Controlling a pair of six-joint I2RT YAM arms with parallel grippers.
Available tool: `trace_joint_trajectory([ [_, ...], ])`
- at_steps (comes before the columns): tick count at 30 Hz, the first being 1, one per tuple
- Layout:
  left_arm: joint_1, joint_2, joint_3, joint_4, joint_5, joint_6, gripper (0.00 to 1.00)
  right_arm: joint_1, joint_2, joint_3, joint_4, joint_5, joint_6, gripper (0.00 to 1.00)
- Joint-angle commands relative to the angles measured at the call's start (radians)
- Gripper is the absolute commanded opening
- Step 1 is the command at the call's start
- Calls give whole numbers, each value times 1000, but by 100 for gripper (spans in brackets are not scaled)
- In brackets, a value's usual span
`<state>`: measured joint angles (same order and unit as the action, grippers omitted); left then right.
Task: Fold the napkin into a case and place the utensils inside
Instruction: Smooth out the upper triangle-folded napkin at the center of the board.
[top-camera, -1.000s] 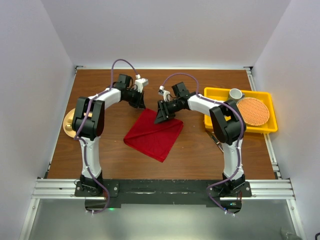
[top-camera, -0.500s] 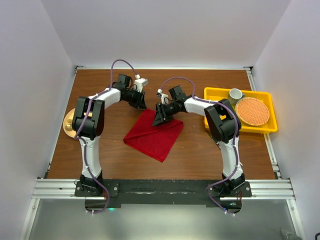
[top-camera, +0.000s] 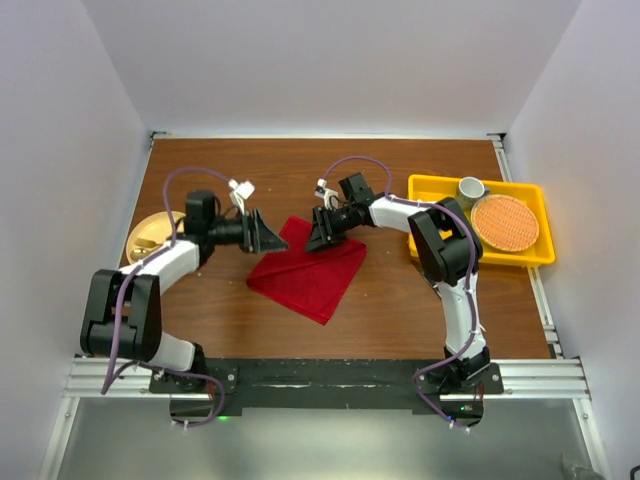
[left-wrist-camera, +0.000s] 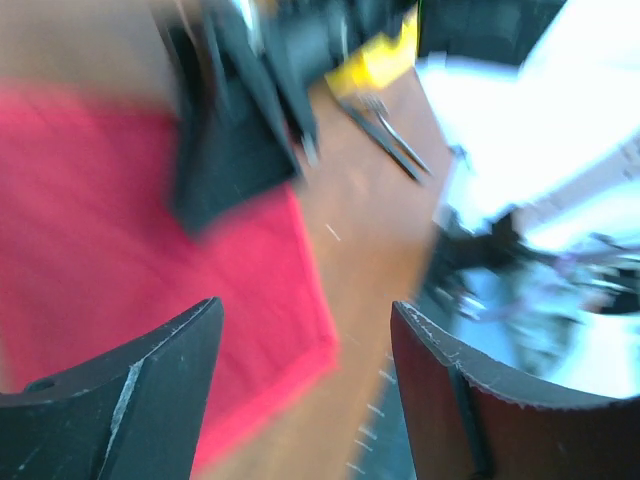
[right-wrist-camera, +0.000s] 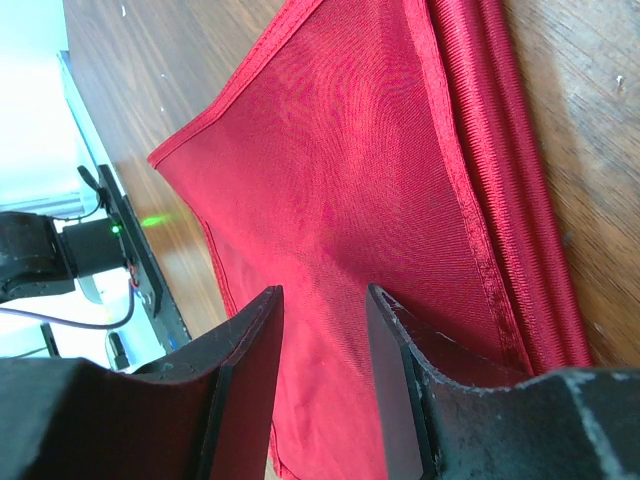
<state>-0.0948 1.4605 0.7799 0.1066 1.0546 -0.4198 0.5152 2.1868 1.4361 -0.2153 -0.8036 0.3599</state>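
Observation:
The deep-red napkin (top-camera: 310, 272) lies folded flat on the brown table, one corner pointing to the far side. My right gripper (top-camera: 318, 238) is down at the napkin's far-right edge, jaws apart, with bare cloth (right-wrist-camera: 350, 150) showing between its fingers (right-wrist-camera: 322, 290) and nothing pinched. My left gripper (top-camera: 268, 238) sits just left of the napkin's far-left edge, open and empty. Its blurred wrist view shows the gap (left-wrist-camera: 305, 305) over the napkin's edge (left-wrist-camera: 100, 200) and wood. The utensils (left-wrist-camera: 385, 135) show there as thin dark pieces beside the yellow tray.
A yellow tray (top-camera: 430, 188) at the right holds a white cup (top-camera: 472, 187) and a round orange woven mat (top-camera: 505, 222). A gold plate (top-camera: 150, 232) lies at the table's left edge, under the left arm. White walls close in three sides.
The left arm has swung back and to the left, off the napkin's far corner, and its gripper went from shut to open. The right gripper has barely moved.

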Motion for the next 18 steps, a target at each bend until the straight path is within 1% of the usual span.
trace_joint_trajectory([
  [1,-77,12,-142,170,62,-220,73,3,37,-13,-2,78,-13,44],
  [3,-100,18,-165,180,35,-235,72,3,42,-8,-9,81,-22,44],
  [5,-108,41,-206,255,18,-276,71,3,42,-8,-13,81,-30,44],
  [8,-106,109,-212,285,-1,-269,70,3,42,-14,-16,86,-38,44],
  [11,-91,175,-212,254,-31,-229,70,2,39,-25,-12,86,-38,44],
  [12,-70,193,-214,237,-37,-208,70,3,39,-29,-10,89,-39,44],
  [14,-48,250,-231,240,-36,-197,70,3,41,-32,-12,90,-44,44],
  [16,-31,293,-231,206,-38,-151,70,3,44,-37,-15,90,-47,44],
  [18,-28,310,-234,197,-38,-132,69,2,44,-39,-16,92,-50,44],
])
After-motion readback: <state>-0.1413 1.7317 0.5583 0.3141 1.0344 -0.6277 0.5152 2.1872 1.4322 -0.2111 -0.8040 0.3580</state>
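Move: The napkin's near-left corner, the part my left hand heads for, lies about 10 cm back, 6 cm to the left and 14 cm below it. From that hand, the napkin's far corner is some 11 cm ahead and 5 cm right, and the plate about 3 cm ahead and 26 cm left, both at that same depth. My right hand, already down on the cloth, has the near-left corner roughly 12 cm back and 17 cm to its left. I bring my left hand down about 12 cm onto the napkin's left part beside the near-left corner, first sweeping back some 6 cm as it sinks, then dropping nearly straight. It rolls some 25 degrees, its forward side dipping; the fingers stay wide open, and one seems to reach the cloth. My right hand keeps still, half-open fingers resting on the napkin's upper part. ##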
